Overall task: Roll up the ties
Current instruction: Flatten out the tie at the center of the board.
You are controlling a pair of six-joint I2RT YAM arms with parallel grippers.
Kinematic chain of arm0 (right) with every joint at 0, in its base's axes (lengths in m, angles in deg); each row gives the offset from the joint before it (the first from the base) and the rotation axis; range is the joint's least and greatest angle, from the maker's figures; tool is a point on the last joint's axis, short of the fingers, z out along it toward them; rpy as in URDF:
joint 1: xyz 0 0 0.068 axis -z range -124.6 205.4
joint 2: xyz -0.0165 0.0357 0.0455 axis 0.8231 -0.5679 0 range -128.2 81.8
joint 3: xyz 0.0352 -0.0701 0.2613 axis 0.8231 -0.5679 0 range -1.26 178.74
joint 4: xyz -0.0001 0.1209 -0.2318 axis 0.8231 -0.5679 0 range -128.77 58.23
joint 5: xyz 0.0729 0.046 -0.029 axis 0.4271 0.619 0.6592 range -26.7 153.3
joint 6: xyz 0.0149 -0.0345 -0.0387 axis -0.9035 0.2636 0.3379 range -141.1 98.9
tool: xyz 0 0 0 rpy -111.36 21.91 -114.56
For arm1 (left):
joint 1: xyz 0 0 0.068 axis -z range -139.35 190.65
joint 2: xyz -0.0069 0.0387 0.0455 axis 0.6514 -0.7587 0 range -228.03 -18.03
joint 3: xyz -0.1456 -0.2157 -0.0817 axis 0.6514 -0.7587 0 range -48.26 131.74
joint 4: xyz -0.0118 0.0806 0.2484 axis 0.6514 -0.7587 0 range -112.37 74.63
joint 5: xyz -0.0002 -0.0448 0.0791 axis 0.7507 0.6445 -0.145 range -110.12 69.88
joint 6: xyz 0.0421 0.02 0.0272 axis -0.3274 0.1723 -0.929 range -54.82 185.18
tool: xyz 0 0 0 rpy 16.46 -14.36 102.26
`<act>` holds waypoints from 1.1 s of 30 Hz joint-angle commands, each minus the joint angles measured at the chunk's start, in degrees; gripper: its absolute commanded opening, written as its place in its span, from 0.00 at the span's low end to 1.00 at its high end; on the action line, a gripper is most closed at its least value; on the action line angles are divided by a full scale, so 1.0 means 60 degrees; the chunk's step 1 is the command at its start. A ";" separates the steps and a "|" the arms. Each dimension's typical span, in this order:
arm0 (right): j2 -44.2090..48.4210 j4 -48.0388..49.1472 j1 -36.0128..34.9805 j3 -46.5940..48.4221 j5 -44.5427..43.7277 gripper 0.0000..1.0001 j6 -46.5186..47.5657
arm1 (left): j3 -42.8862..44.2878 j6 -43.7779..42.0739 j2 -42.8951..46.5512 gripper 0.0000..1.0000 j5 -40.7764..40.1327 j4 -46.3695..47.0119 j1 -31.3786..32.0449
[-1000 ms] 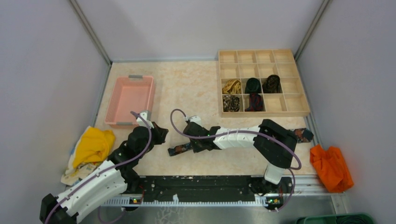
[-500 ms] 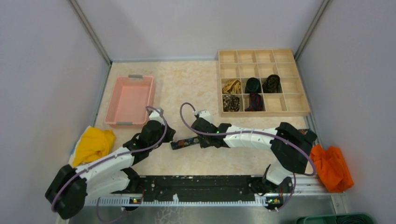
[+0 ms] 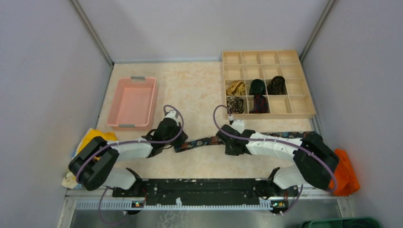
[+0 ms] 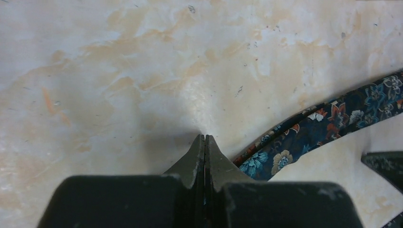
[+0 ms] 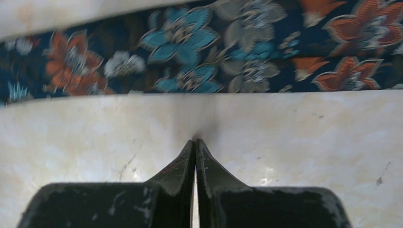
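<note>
A long dark floral tie [image 3: 202, 142] lies stretched across the table, its right part [image 3: 290, 135] showing beyond the right arm. My left gripper [image 3: 174, 139] is shut, tips down on the table beside the tie's left end [image 4: 328, 118]. My right gripper [image 3: 227, 144] is shut too, tips on the bare table just short of the tie [image 5: 204, 52], which crosses the top of the right wrist view. Neither gripper [image 4: 205, 138] [image 5: 195, 141] shows fabric between its fingers. Several rolled ties sit in the wooden box: gold [image 3: 236, 88], black-green [image 3: 257, 86], red-black [image 3: 259, 104].
The wooden compartment box [image 3: 304, 110] stands at the back right. A pink bin [image 3: 133, 99] sits at the left. A yellow cloth [image 3: 90, 138] lies by the left arm and an orange cloth [image 3: 343, 167] at the right edge.
Both grippers have moved to the right and the left arm has reached further out. The tie now lies drawn out in a longer, straighter strip between them.
</note>
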 commanded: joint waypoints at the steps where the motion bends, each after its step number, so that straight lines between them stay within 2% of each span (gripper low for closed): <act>1: 0.0243 -0.0244 0.1211 -0.0749 -0.0120 0.00 -0.0613 | -0.0289 0.0370 -0.0417 0.00 0.1006 0.1010 -0.0029; 9: 0.1276 -0.0684 0.3543 -0.1153 0.0039 0.00 -0.0810 | -0.1172 0.0953 -0.1273 0.00 0.2246 0.2515 0.0030; 18: 0.1282 -0.1694 0.5476 -0.0709 -0.0434 0.01 -0.0019 | -0.1870 0.1186 -0.1597 0.00 0.2875 0.3819 0.0103; 25: 0.0757 -0.1444 0.7010 -0.0469 -0.0667 0.02 0.0999 | -0.1947 0.1403 -0.2153 0.00 0.3471 0.4726 0.0244; 33: -0.0416 -0.1014 0.8057 0.0566 -0.1308 0.03 0.2124 | -0.1762 0.1600 -0.2712 0.00 0.3610 0.5296 0.0941</act>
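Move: The flat floral tie's left end lies just beneath and behind the left fingertips, about 3 cm back and 2 cm to their left. For the right hand, the stretch of tie to reach is roughly 7 cm ahead and 20 cm to its right, a centimetre lower. From the right hand, the dark red rolled tie in the tray sits some 23 cm ahead and 14 cm right, the camo rolled tie 22 cm ahead and 3 cm right. Sweep the closed right gripper low over the board about 20 cm to the right and a little forward, turning it some 40 degrees clockwise, until its tips come over the near edge of the tie's right part. Meanwhile keep the closed left fingertips down at the tie's left end, pushing it right and back as the hand travels 8 or 9 cm and leans its left side down. ##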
